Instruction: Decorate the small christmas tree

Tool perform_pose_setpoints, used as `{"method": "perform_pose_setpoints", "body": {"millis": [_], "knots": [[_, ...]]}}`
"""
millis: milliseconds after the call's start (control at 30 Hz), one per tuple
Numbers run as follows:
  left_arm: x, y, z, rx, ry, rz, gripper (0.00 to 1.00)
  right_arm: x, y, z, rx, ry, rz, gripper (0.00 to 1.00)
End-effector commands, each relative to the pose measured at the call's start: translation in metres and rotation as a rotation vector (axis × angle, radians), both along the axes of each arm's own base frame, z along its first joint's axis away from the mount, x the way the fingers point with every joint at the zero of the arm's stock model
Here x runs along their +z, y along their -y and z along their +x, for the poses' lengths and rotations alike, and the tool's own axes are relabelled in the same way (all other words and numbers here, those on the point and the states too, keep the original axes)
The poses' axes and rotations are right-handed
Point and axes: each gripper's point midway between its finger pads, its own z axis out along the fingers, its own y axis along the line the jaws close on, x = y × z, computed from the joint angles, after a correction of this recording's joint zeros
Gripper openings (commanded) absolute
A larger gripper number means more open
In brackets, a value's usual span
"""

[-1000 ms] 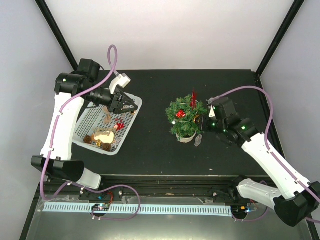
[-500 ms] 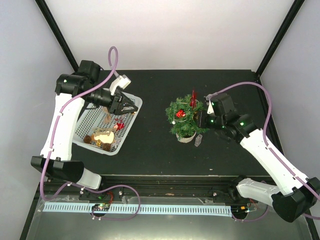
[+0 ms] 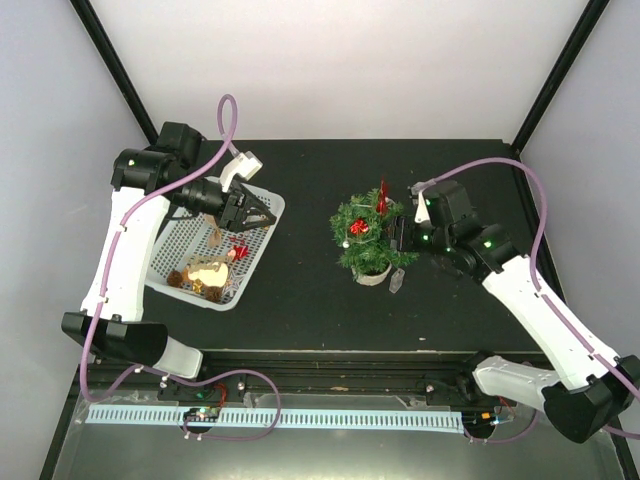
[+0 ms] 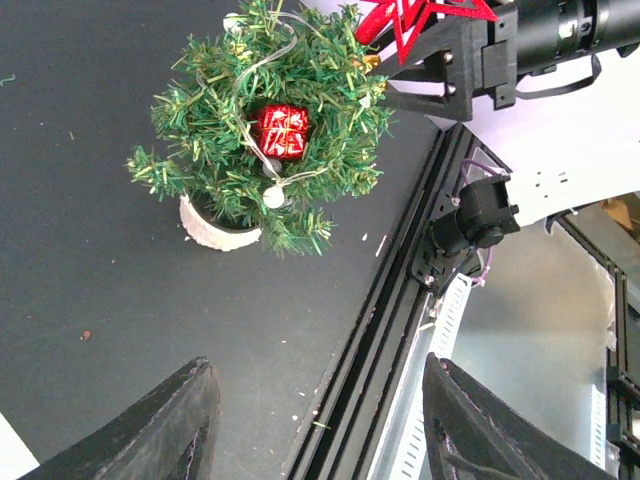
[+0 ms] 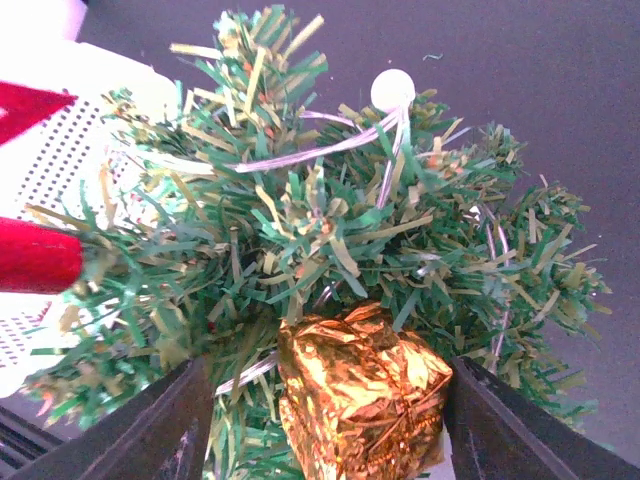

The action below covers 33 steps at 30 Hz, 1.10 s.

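The small christmas tree (image 3: 368, 238) stands in a whitish pot (image 4: 212, 226) mid-table, carrying a red star (image 3: 386, 196), a red gift box (image 4: 283, 131) and a white bead string. My right gripper (image 3: 399, 238) is pushed into the tree's right side. Its jaws are open around a gold foil gift box (image 5: 360, 395) that rests among the sprigs, with a clear gap at the left finger (image 5: 160, 430). My left gripper (image 3: 260, 214) hovers open over the white mesh basket (image 3: 262, 192), nothing between its fingers (image 4: 170, 420).
The basket holds gold (image 3: 205, 270) and red (image 3: 238, 253) ornaments. A small silvery ornament (image 3: 397, 282) lies on the black table next to the pot. The table's front rail (image 4: 400, 300) runs to the right of the tree in the left wrist view.
My right gripper has pushed a little left into the tree and its jaws have widened off the gold gift box. The left arm has not moved.
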Motion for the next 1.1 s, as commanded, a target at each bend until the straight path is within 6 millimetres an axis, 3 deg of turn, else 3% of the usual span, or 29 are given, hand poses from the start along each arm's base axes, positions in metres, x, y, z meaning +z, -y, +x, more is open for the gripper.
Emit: {"method": "perform_pose_setpoints", "body": {"millis": [0, 233, 667, 1067], "knots": [[0.008, 0.0, -0.006, -0.013, 0.038, -0.011, 0.57, 0.027, 0.006, 0.0, -0.01, 0.067, 0.011, 0.66], [0.007, -0.001, -0.004, -0.01, 0.034, -0.005, 0.57, 0.026, 0.013, -0.003, -0.024, 0.069, -0.013, 0.65], [0.003, -0.001, -0.003, -0.009, 0.026, 0.002, 0.57, 0.035, 0.03, -0.011, -0.074, 0.103, -0.005, 0.38], [0.004, -0.003, -0.005, -0.004, 0.034, 0.011, 0.57, 0.006, 0.018, -0.011, -0.033, 0.023, 0.017, 0.3]]}}
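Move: The gold ornament sits almost at the right hand's point, between its open fingers, about 1 cm ahead and 2 cm below. From that hand the red gift is some 6 cm left, 1 cm ahead and level in height; the red star stands about 3 cm left, 1 cm ahead and 7 cm higher. From the left hand, the gold ornament is roughly 24 cm right, level fore and aft, 12 cm below. Right hand rises about 3 cm, eases right and back from the gold ornament, then sinks, fingers half closing. ##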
